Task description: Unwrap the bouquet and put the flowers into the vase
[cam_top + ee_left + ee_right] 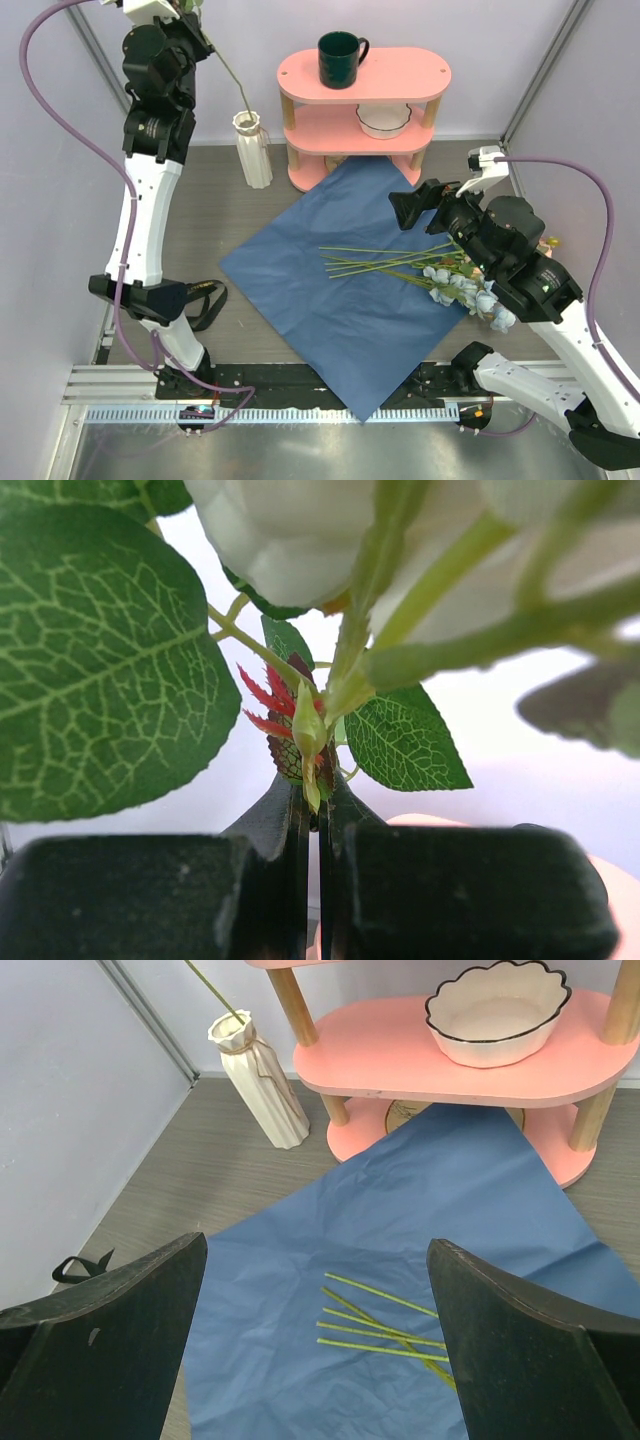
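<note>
The blue paper sheet (330,300) lies flat and unwrapped on the table. Several flowers (380,262) rest on it, stems pointing left and pale blue blooms (465,290) at the right edge. The cream ribbed vase (252,150) stands at the back left with one thin stem (232,80) reaching down into its mouth. High above it, my left gripper (315,790) is shut on that flower just under a white rose (290,530) and big leaves. My right gripper (318,1243) hangs open above the paper, with the loose stems (380,1330) below it.
A pink three-tier shelf (365,75) stands behind the paper, holding a dark green mug (340,58) on top and a white bowl (383,118) on the middle tier. A black ribbon (205,300) lies by the left arm's base. Walls close in on both sides.
</note>
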You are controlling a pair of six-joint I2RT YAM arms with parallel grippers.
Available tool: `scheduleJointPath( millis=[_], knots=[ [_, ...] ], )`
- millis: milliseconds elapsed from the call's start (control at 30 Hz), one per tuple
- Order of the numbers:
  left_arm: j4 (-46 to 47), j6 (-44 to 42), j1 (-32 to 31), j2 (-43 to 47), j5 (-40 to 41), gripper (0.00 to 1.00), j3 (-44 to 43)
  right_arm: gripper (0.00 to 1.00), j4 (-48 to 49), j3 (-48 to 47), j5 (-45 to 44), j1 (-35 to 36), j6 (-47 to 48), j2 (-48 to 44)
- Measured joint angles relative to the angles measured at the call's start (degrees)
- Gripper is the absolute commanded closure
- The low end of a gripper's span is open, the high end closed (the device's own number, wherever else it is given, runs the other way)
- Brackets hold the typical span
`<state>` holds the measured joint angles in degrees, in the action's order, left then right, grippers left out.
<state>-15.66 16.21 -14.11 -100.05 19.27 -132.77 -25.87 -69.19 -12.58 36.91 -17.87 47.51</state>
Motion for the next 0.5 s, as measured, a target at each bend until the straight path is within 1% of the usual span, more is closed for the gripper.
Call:
scheduleJointPath(
  millis=[300,400,500],
  knots=[
    [0.0,-0.02,0.0,-1.68,0.46,1.0,0.04,0.02,-0.02,0.98,0.0,0.0,-0.42,0.0],
    [-0.33,-0.04,0.0,-3.8,1.22,1.0,-0.5,0.02,0.0,1.31,0.02,0.0,-0.94,-0.09],
    [-1.66,-0.02,0.04,-7.74,2.29,1.0,-2.75,0.02,0.0,2.29,0.02,0.0,-1.66,-0.59]
  ],
)
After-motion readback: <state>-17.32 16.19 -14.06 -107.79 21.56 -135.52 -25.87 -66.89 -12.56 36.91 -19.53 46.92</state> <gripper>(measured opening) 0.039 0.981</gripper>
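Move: The vase stands some 7 cm farther out than the left hand and 5 cm to its right, its middle about 46 cm below; the held white flower's stem hangs down to the vase mouth. On the pink shelf the green mug is about 9 cm ahead of this hand, 25 cm right and 16 cm lower; the shelf's middle lies some 9 cm ahead, 32 cm right and 40 cm below. From the idle right hand the vase is roughly 30 cm ahead, 39 cm left and 27 cm below. The left hand keeps its closed pinch on the white flower just under the bloom and feeds the long stem down towards the vase, sinking about 5 cm while reaching forward as much, slowly to begin with and then gathering speed. Meanwhile the nearly level fingers tip down by some 5 to 10 degrees, with the stem's lower end still at the vase mouth and the bloom carried outwards over it. ##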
